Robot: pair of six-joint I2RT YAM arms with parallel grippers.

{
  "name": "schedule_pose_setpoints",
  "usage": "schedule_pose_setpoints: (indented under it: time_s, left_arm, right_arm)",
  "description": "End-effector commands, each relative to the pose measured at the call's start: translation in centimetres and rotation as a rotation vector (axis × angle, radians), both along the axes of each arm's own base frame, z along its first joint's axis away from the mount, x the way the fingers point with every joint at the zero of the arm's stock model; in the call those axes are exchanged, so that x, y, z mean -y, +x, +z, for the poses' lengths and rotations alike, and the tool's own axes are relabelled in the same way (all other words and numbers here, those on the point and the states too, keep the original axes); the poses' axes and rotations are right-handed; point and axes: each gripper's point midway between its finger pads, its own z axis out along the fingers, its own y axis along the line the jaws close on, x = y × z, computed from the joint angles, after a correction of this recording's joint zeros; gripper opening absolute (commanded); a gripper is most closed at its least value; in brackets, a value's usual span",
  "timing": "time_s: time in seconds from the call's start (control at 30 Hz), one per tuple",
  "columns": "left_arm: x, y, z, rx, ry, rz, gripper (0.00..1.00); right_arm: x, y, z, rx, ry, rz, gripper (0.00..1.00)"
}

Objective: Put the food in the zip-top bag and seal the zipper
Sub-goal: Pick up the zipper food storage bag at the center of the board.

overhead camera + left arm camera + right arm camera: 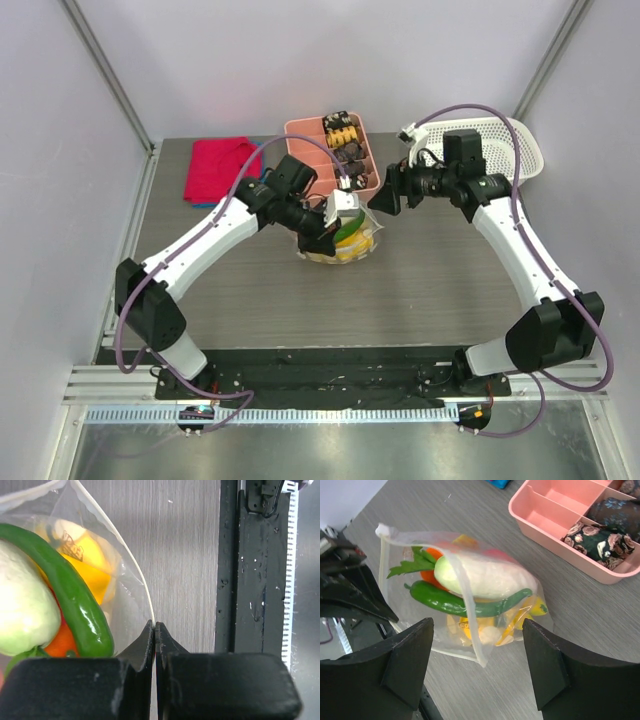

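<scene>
The zip-top bag (347, 238) lies on the table in front of the pink tray, holding the food: a white piece (485, 575), a green pepper (450, 602), an orange piece (429, 575) and yellow pieces (470, 625). My left gripper (325, 222) is shut on the bag's edge, pinching the pale zipper strip (145, 592) between its jaws (154, 626). The food also shows through the bag in the left wrist view, with the green pepper (75, 597) on top. My right gripper (385, 196) is open and empty, just above and right of the bag; its fingers (405, 665) straddle the bag's near corner (482, 657) without touching.
A pink divided tray (310, 140) with rolled patterned cloths stands just behind the bag. A white mesh basket (505, 140) is at the back right, behind my right arm. A red cloth (220, 168) lies at the back left. The black base rail (255, 580) runs along the near edge.
</scene>
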Motion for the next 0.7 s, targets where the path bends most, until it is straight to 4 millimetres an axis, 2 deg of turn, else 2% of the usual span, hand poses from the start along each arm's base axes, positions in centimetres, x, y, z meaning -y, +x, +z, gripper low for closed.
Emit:
schedule_pose_setpoints:
  time_s: [0.0,0.03,0.13,0.27,0.3,0.4,0.57,0.6,0.67]
  left_arm:
    - [0.8,0.4,3.6,0.076,-0.091,-0.012,0.0]
    - [0.8,0.5,3.7,0.075,-0.092,-0.011,0.0]
    - [0.8,0.2,3.9,0.076,-0.098,-0.02,0.0]
    - [0.7,0.0,4.1,0.079,-0.105,-0.023,0.0]
    - [0.7,0.1,4.0,0.076,-0.104,-0.02,0.0]
    - [0.7,-0.2,4.2,0.068,-0.109,-0.023,0.0]
    - [0.7,-0.2,4.5,0.041,-0.14,-0.009,0.01]
    - [0.8,-0.3,4.6,0.024,-0.151,-0.005,0.02]
    - [0.6,-0.1,4.9,0.016,-0.168,0.012,0.03]
  right_arm:
    - [-1.1,-1.4,2.1,0.126,-0.04,0.089,0.76]
    - [-1.8,-1.7,1.7,0.127,-0.054,0.102,0.75]
    - [-2.0,-1.0,0.3,0.153,-0.138,0.072,0.72]
    - [-1.1,1.1,-1.5,0.151,-0.231,-0.013,0.64]
    - [-0.9,1.3,-1.8,0.146,-0.242,-0.023,0.58]
    - [-0.7,1.4,-2.6,0.134,-0.265,-0.029,0.44]
    - [-1.1,1.0,-3.3,0.098,-0.258,-0.012,0.37]
    - [-1.1,1.2,-3.5,0.091,-0.26,-0.017,0.27]
    - [-1.2,1.4,-3.5,0.085,-0.258,-0.026,0.14]
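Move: The right-hand stretch of the zip-top bag's rim is close under my open right fingers, about 1 cm to the left, level fore and aft, and some 5 cm down. Inside the mouth, the green pepper lies about 6 cm left, 3 back and 9 below; the white vegetable is 3 cm farther out than the pepper. The pink bin sits roughly 11 cm ahead, 10 left and 16 down. From my left hand, that rim is about 9 cm ahead, 10 right and 1 above. I swing my right hand a couple of centimetres left and slightly back over the bag's rim, then sink about 4 cm onto it while easing forward and right again, tipping the fingers some 15 degrees further down. They close most of the way, pinching the free rim between the pads. My left hand keeps its hold on the opposite rim and rises about 2 cm. ##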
